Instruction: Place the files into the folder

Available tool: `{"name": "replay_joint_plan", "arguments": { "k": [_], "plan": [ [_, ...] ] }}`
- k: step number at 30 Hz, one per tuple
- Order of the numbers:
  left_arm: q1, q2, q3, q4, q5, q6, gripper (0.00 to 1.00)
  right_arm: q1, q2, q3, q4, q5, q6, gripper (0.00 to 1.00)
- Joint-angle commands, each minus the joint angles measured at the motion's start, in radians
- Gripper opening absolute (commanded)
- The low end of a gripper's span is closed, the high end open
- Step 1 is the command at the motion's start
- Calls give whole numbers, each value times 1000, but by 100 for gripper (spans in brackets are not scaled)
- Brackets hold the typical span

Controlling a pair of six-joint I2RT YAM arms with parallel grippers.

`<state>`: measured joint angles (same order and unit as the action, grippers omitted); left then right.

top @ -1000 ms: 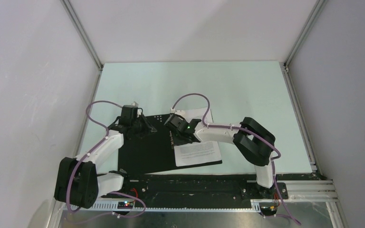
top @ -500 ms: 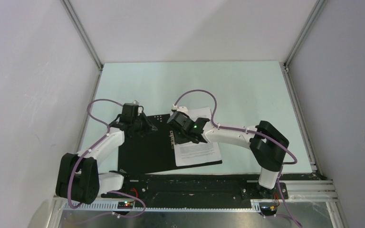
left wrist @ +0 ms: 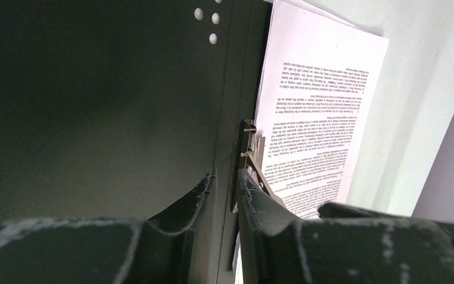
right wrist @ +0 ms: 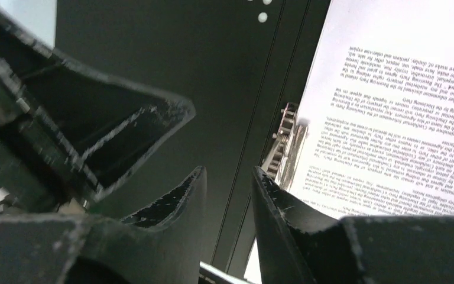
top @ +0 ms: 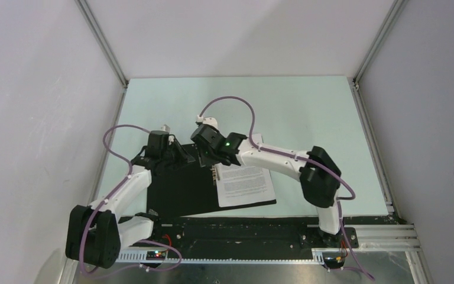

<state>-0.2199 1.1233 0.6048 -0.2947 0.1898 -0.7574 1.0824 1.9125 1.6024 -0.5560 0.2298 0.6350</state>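
Note:
The folder [top: 177, 189] lies open on the table with its black inside up; its red outside is hidden. The files [top: 245, 183], white sheets printed with text, lie on its right half beside the metal clip [left wrist: 251, 148]. My left gripper [top: 184, 158] is low over the spine, jaws a narrow gap apart and empty [left wrist: 226, 176]. My right gripper [top: 206, 157] is just to its right, over the spine near the far edge, open and empty [right wrist: 229, 171]. The files [right wrist: 402, 106] and the clip [right wrist: 287, 136] lie to its right.
The pale green table [top: 307, 112] is closed in by white walls at the left, back and right. A black base strip [top: 242, 228] runs along the near edge. Purple cables [top: 230, 103] loop above both wrists. The two grippers are close together.
My right gripper has moved left and a little farther away, from over the files' left edge to the spine beside my left gripper. The left gripper, folder and files have stayed put.

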Motion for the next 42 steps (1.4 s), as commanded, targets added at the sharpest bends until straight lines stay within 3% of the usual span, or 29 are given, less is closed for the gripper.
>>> {"name": "replay_joint_plan", "arguments": {
  "k": [1,16,25,33,42],
  "plan": [
    [9,-47,-12,6,-21,26,25,4,102,113,-114,80,-63,37],
    [17,-29,5,-4,-29,29,25,9,159,91,-109,33,-94,33],
    [10,58,31,5,14,35,25,9,136,0,-61,5,-68,20],
    [-47,173,63,58,39,0,24,2,94,-110,-26,23,-55,11],
    [-145,332,147,152,57,-77,25,-10,28,-254,66,29,-150,6]
  ]
}}
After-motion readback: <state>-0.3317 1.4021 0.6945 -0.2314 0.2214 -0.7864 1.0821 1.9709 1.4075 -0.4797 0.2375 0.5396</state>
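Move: The clip's lever tip is some 9 cm below the right hand, about 1 cm back and 3 cm to its right. The clip body is roughly 2 cm ahead of that hand, 3 cm to its right and 11 cm down; the files' middle is about 14 cm right, 1 cm ahead and 13 cm below. From the left hand, the lever tip lies about 8 cm right, 4 cm back and 4 cm down, the clip body 7 cm right, 1 cm back and 6 cm down. The right hand drops about 9 cm onto the clip at the folder's spine, working 3 to 4 cm to the right with a slight draw back at the end as its fingers tip a dozen degrees more steeply down, closes them low down to pinch the lever's black tip, and keeps that grip while easing about 1 cm farther right. The left hand first hovers, then sinks and comes some 4 cm right towards the clip, its slightly open fingers hardly changing their gap. ##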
